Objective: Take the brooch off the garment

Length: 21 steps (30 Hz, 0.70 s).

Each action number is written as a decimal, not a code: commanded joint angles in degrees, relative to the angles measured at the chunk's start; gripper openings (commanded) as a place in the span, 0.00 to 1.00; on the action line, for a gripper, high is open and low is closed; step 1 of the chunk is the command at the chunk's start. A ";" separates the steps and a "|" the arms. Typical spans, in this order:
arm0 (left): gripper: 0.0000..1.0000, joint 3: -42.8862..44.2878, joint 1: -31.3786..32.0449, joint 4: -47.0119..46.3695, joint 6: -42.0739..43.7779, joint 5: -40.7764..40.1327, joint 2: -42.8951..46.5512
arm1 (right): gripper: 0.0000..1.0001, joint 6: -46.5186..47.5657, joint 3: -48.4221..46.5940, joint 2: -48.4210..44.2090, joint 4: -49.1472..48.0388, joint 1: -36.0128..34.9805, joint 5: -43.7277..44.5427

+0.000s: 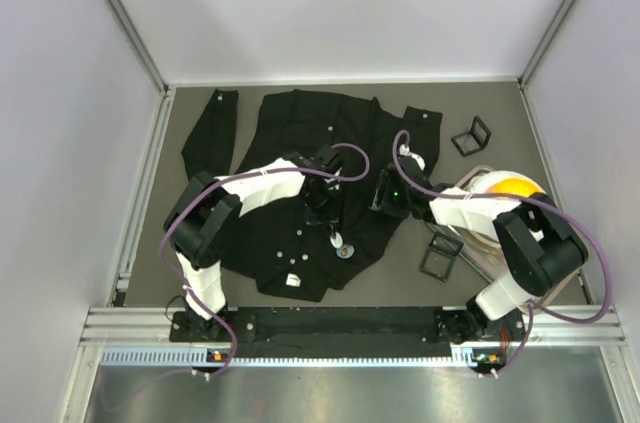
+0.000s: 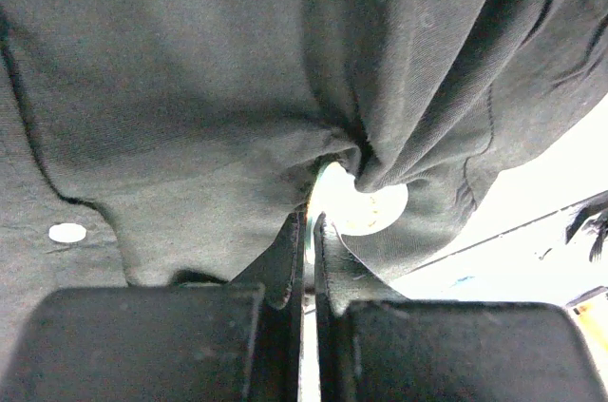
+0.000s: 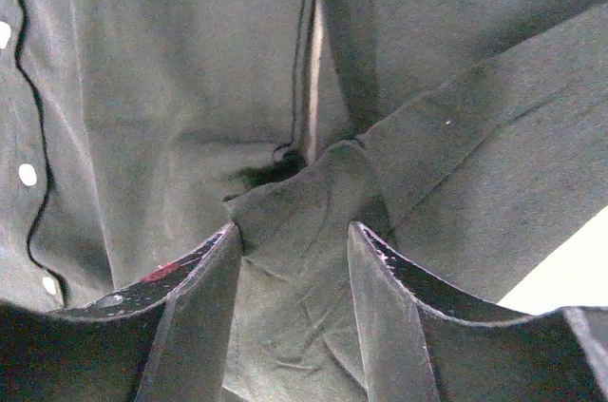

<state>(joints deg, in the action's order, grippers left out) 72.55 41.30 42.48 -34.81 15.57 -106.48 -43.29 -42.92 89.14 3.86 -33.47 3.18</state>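
Observation:
The garment [image 1: 290, 143], a black button-up shirt, lies spread on the grey table. The brooch [image 1: 344, 250] is a small round shiny piece near the shirt's lower front. In the left wrist view the brooch [image 2: 375, 207] glares white, and the cloth [image 2: 190, 88] puckers into a tight point at it. My left gripper [image 2: 309, 221] is shut with its tips pinching the brooch's rim; from above the left gripper [image 1: 333, 231] points down at the brooch. My right gripper [image 3: 293, 231] is open, astride a raised fold of the shirt [image 3: 171, 88]. From above, the right gripper [image 1: 381, 195] sits on the shirt's right edge.
Two small open black boxes stand on the right of the table, one at the back [image 1: 471, 135] and one nearer [image 1: 441, 255]. A white and orange round object [image 1: 505, 188] sits behind my right arm. White buttons [image 3: 28, 174] run down the shirt front.

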 commanded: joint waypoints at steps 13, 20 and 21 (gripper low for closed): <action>0.00 -5.40 0.27 -2.13 1.76 -0.38 12.85 | 0.49 -7.96 1.09 -0.91 5.90 4.73 8.69; 0.00 -14.96 0.27 -15.65 -2.10 2.88 25.87 | 0.48 -7.78 6.26 -9.39 8.00 3.68 5.61; 0.00 -15.94 0.27 -18.11 -2.45 3.23 27.27 | 0.48 -6.99 7.66 -10.82 8.88 3.42 5.52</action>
<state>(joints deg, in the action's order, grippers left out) 61.30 41.34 36.67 -34.70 15.62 -86.48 -51.20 -39.90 85.38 5.93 -29.50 8.27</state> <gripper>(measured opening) 0.029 0.483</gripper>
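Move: The left hand already pinches the brooch by its rim; the brooch's middle hangs about 1 cm below and 1 cm right of the hand, 2 cm nearer the base. The second brooch, still on the garment, lies about 5 cm back, 3 cm right and some 2 cm below that hand; the white tag is roughly 12 cm back and 10 cm left. From the empty, half-open right hand the held brooch lies about 10 cm left, 8 cm back, about level. Keeping its shut grip on the brooch, the left hand first eases back and left a centimetre or two just over the cloth, then lifts quickly by about 6 cm, drawing the brooch up off the garment and away from the second brooch while its fingertips swing some 15 degrees forward and to the right. The right hand, half open and empty, stays low and withdraws about 4 cm to the right, away from the brooches, turning a little clockwise. ##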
